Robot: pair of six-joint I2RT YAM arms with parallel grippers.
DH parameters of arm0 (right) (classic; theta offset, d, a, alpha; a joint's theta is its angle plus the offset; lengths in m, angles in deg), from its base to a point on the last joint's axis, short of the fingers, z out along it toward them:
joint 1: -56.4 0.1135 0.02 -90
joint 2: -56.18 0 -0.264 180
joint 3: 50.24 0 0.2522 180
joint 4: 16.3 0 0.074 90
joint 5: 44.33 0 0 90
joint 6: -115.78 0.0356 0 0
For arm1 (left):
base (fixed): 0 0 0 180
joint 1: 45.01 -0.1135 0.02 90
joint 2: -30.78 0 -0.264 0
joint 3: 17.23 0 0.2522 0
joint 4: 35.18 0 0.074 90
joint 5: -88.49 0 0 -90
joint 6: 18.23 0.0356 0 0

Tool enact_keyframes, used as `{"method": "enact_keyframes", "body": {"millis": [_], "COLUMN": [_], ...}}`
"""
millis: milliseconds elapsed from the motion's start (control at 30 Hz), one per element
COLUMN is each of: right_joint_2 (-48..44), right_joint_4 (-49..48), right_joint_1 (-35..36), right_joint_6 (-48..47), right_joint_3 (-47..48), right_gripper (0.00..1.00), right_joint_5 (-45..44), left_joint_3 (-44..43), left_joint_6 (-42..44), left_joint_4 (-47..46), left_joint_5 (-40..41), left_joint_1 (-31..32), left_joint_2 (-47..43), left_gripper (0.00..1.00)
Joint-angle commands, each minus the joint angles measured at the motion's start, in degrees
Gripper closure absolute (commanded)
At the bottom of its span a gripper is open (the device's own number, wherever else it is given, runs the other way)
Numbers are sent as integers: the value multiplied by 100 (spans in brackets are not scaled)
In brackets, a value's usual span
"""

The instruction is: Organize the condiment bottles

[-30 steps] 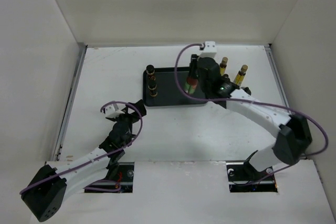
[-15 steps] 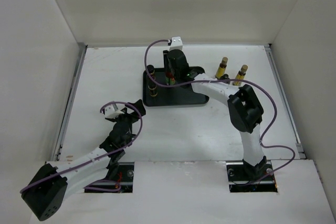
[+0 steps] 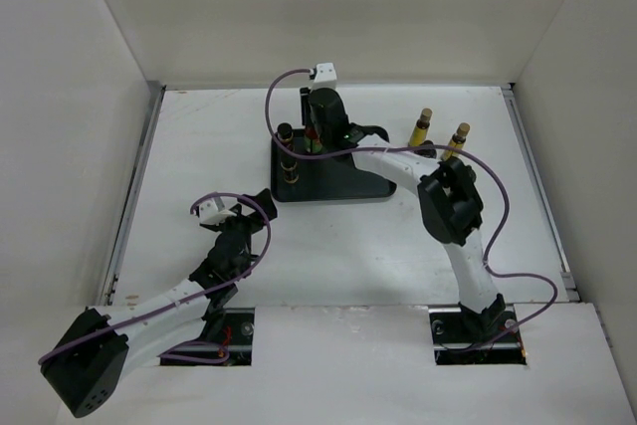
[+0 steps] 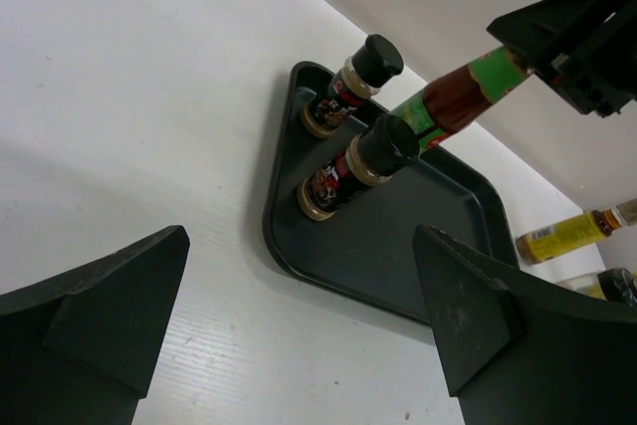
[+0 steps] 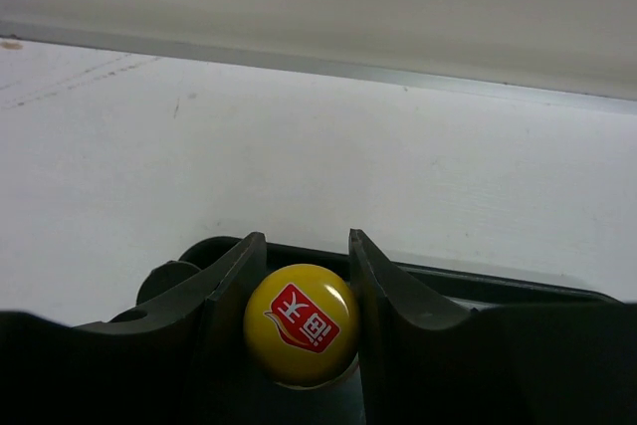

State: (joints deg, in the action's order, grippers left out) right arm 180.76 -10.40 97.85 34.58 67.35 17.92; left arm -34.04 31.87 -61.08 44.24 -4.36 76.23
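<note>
My right gripper (image 3: 317,134) is shut on the green-red bottle (image 4: 453,100), its yellow cap (image 5: 301,323) pinched between the fingers. The bottle leans over the back left of the black tray (image 3: 338,184), just right of two short dark black-capped jars (image 3: 286,132) (image 3: 290,168) that stand on the tray's left side. A jar hides the bottle's base, so I cannot tell whether it touches the tray. Two slim brown yellow-capped bottles (image 3: 422,127) (image 3: 457,140) stand on the table right of the tray. My left gripper (image 3: 244,208) hangs open near the tray's front left corner, nothing between its fingers.
White walls close the table in at the back and on both sides. A metal strip (image 5: 398,72) runs along the foot of the back wall. The right arm's purple cable (image 3: 284,87) loops above the tray's back edge.
The right arm has swung left across the tray with the green-red bottle, from the tray's right end to just beside the two jars. The left arm has not moved.
</note>
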Motion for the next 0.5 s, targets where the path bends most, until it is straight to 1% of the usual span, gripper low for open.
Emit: {"method": "enact_keyframes", "body": {"millis": [0, 100, 167, 200, 300, 400, 467], "right_joint_2": [-21, 49, 85, 85, -81, -494, -950], "right_joint_4": [-779, -770, -770, -770, -805, -805, -840], "right_joint_1": [95, 157, 192, 209, 253, 254, 254], "right_joint_6": [34, 43, 43, 52, 96, 166, 184], "right_joint_3": [410, 384, 348, 322, 173, -55, -379], "right_gripper": [66, 62, 56, 51, 28, 15, 8], "right_joint_5": [15, 59, 59, 59, 50, 59, 42], "left_joint_3": [112, 112, 112, 112, 112, 112, 94], "left_joint_6": [-53, -53, -53, -53, -53, -53, -53], "left_joint_4": [-262, -262, -262, -262, -262, -262, -262], "left_joint_5": [47, 47, 47, 47, 39, 30, 12], "left_joint_1": [36, 36, 36, 36, 36, 36, 27], "left_joint_2": [-36, -45, -36, -36, -54, -36, -1], "left_gripper": [0, 0, 0, 0, 0, 0, 0]}}
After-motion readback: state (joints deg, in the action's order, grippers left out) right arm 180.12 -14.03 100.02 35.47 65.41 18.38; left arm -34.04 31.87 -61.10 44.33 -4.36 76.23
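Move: The sauce bottle with the yellow cap is already over the tray's far left part, its cap held in the right hand's fingers and its middle some 8 cm below them, about 1 cm farther out. The far spice bottle stands about 6 cm to the hand's left and 1 cm back, the near one about 5 cm left and 9 cm back, both some 12 cm down. From the left hand the sauce bottle is about 24 cm ahead and 12 cm to the right, slightly lower. The sauce bottle is lowered the last centimetre or so onto the tray beside the far spice bottle. The right hand then shifts about 2 cm left while its fingers open from their grip on the cap to nearly full width and let go, and it rises nearly 2 cm as it eases back about 1.5 cm. ##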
